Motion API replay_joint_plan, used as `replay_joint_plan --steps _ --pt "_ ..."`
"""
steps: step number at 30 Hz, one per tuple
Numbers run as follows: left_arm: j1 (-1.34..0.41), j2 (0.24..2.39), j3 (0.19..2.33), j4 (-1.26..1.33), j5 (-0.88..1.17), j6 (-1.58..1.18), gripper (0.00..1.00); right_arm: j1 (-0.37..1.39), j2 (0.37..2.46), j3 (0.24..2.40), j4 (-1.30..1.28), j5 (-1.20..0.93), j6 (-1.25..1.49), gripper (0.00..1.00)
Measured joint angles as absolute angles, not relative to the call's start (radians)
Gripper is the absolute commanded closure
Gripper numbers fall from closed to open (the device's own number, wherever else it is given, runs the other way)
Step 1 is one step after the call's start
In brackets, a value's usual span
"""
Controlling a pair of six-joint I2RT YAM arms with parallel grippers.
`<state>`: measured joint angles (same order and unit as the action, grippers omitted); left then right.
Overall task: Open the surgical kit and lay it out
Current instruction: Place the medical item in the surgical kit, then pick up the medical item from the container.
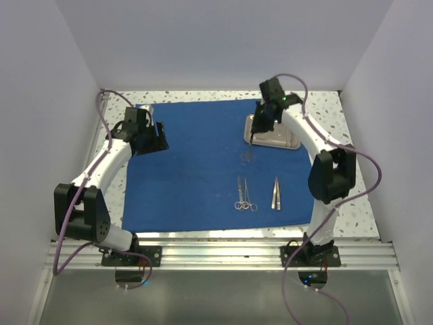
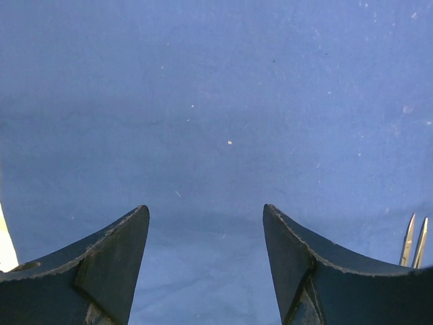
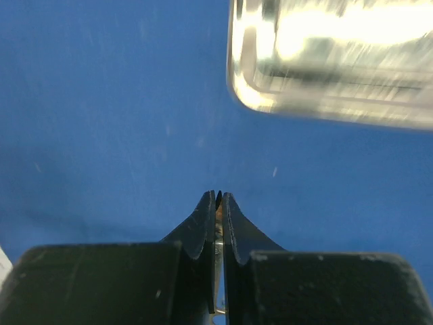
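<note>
The royal-blue cloth wrap (image 1: 196, 162) lies spread flat on the table. At its back right stands the shiny steel tray (image 1: 274, 135), which also shows in the right wrist view (image 3: 331, 68). My right gripper (image 1: 256, 132) (image 3: 218, 194) is shut on a slim silver instrument (image 1: 248, 152) that hangs down just in front of the tray's left end. Two ring-handled instruments (image 1: 245, 194) lie side by side on the cloth's near middle, with the tweezers (image 1: 276, 193) to their right. Over the cloth's left part my left gripper (image 1: 157, 139) (image 2: 203, 210) is open and holds nothing.
The speckled tabletop (image 1: 358, 203) borders the cloth on the right and at the back. White walls close in on three sides. Tips of two silver instruments (image 2: 414, 240) poke into the left wrist view at the lower right. A metal rail (image 1: 223, 254) runs along the near edge.
</note>
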<state>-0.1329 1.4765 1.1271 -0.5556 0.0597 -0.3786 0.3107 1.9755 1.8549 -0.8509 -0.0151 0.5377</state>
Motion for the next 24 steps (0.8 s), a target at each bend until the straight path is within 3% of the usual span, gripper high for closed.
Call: replay_joint_plan --steps 5,10,11,12,13,15,17,24 --pt "-0.133 1.475 1.127 -0.540 0.076 -0.380 0.26 0.447 1.802 1.458 -0.757 -0.070 0.550 1.00" --pt "-0.133 1.470 1.127 -0.538 0.084 -0.381 0.25 0.508 1.747 1.259 -0.683 -0.099 0.560 1.00" --pt "-0.133 1.470 1.127 -0.538 0.086 -0.381 0.25 0.510 1.747 1.242 -0.670 -0.101 0.561 0.96" --pt "-0.133 1.469 1.127 -0.538 0.087 -0.381 0.25 0.510 1.747 1.229 -0.658 -0.102 0.562 0.82" --pt "-0.133 1.469 1.127 -0.538 0.090 -0.381 0.25 0.510 1.747 1.220 -0.649 -0.102 0.566 0.54" --pt "-0.133 1.469 1.127 -0.538 0.094 -0.381 0.25 0.510 1.747 1.219 -0.642 -0.100 0.570 0.29" --pt "-0.133 1.469 1.127 -0.538 0.098 -0.381 0.26 0.509 1.747 1.227 -0.638 -0.094 0.562 0.23" --pt "-0.133 1.466 1.127 -0.539 0.102 -0.382 0.26 0.476 1.763 1.467 -0.725 -0.021 0.511 0.24"
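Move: The right hand holds the medical item, rings hanging towards the base. The item's place, a gap in the row of tools, lies some 20 cm back, 4 cm left and 13 cm below. The left ringed tool is about 20 cm back and 6 cm left, the right one 20 back and 3 left, the tweezers 20 back and 7 right; the tray's middle is 10 cm ahead, 9 right. From the left hand the gap is roughly 11 cm back, 29 right. Swing the right gripper quickly back towards the base about 15 cm, sinking some 10 cm and drifting left, away from the tray, while the wrist turns slightly counter-clockwise and tips steeper. Stop with the item over the gap between the two ringed tools, open the shut fingers wide to let go, then lift off up and forward, about 6 cm each way. ##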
